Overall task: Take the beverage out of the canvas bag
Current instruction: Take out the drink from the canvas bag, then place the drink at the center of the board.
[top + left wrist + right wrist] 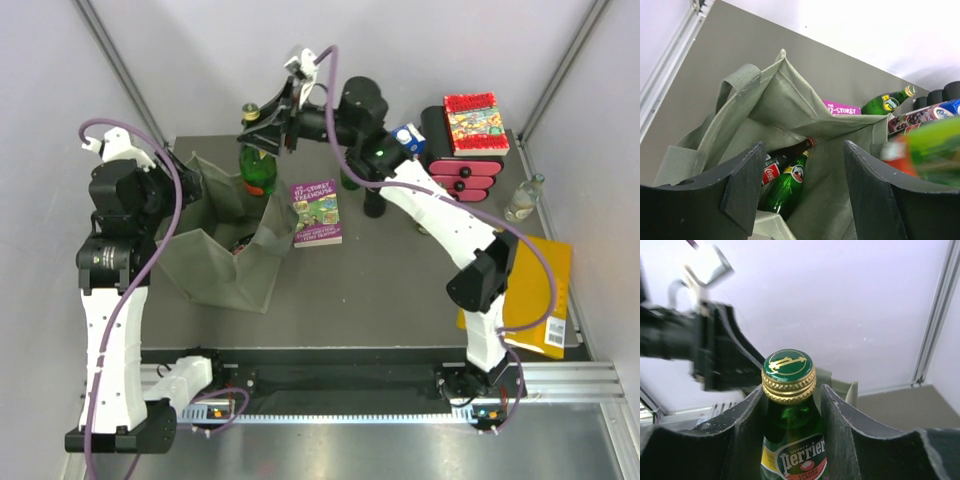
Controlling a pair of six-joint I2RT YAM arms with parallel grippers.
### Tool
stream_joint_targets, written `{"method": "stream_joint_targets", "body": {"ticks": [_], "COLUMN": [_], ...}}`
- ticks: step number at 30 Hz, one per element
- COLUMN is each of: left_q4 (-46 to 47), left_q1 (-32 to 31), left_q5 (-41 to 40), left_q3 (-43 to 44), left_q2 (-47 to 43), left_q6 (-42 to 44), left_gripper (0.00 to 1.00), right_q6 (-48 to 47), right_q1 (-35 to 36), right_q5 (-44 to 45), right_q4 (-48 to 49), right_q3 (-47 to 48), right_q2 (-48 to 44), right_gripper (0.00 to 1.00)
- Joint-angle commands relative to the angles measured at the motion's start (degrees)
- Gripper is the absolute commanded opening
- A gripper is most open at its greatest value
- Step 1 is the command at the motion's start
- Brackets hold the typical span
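The olive canvas bag (225, 262) slumps open on the left of the table. My right gripper (270, 128) is shut on the neck of a green Perrier beverage bottle (258, 170), which hangs upright over the bag's far rim. In the right wrist view the fingers (840, 415) clamp the neck just under the gold cap (788, 375). My left gripper (803, 160) stands open over the bag's mouth (790, 105) with nothing between its fingers. Inside lie a Coca-Cola bottle (781, 161) and another green Perrier bottle (787, 185).
A purple book (316, 212) lies right of the bag. Further right stand dark bottles (374, 203), a blue-white carton (407, 138) and a pink drawer box (465, 170) with a red book (476, 123) on top. A clear bottle (524, 198) and a yellow envelope (542, 285) sit at the right edge.
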Motion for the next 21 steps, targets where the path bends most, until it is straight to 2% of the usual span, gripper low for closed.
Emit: {"method": "stream_joint_targets", "body": {"ticks": [1, 8, 13, 21], "left_q4": [6.77, 10.73, 11.96, 12.67], "left_q1": [-0.03, -0.12, -0.03, -0.03], "left_q5": [1.74, 6.67, 7.90, 8.08], "left_q3": [-2.62, -6.93, -8.61, -9.93], "left_q2": [-0.92, 0.31, 1.10, 2.15], "left_q6": [-1.59, -4.05, -4.66, -5.28], "left_gripper": [0.68, 0.68, 0.68, 0.69], "right_q6": [0.29, -8.33, -15.52, -25.04], "right_q1": [-2.42, -6.56, -9.89, -14.47], "right_q5": [-2.50, -2.77, -1.01, 8.65], "right_q4": [8.24, 0.16, -4.59, -5.31], "right_q3": [4.06, -7.62, -21.50, -48.83], "right_q2": [-10.01, -20.01, -27.58, -40.42], "right_gripper": [0.00, 0.00, 0.00, 0.00]}}
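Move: The right hand holds a Perrier bottle by the neck. Likely goal: clear table about 10 cm ahead, 25 right and 47 below. The book is 17 ahead, 10 right; the standing Coke bottle 20 ahead, 26 right; the standing Perrier bottle 27 ahead, 20 right; the bag mouth 9 left, level fore and aft, 17 below. From the open left hand, the Perrier lying in the bag is about 9 ahead, 5 right, 34 below. Rightward in a quick arc, the right hand carries the held bottle some 16 cm away from the bag and across towards the standing drinks, first rising about 5 cm, then sinking about 14, its fingertips tipping down and swinging clockwise while they keep their grip on the neck. The left hand, empty and open, sinks about 5 cm over the bag, easing forward and right towards the bottles inside. ##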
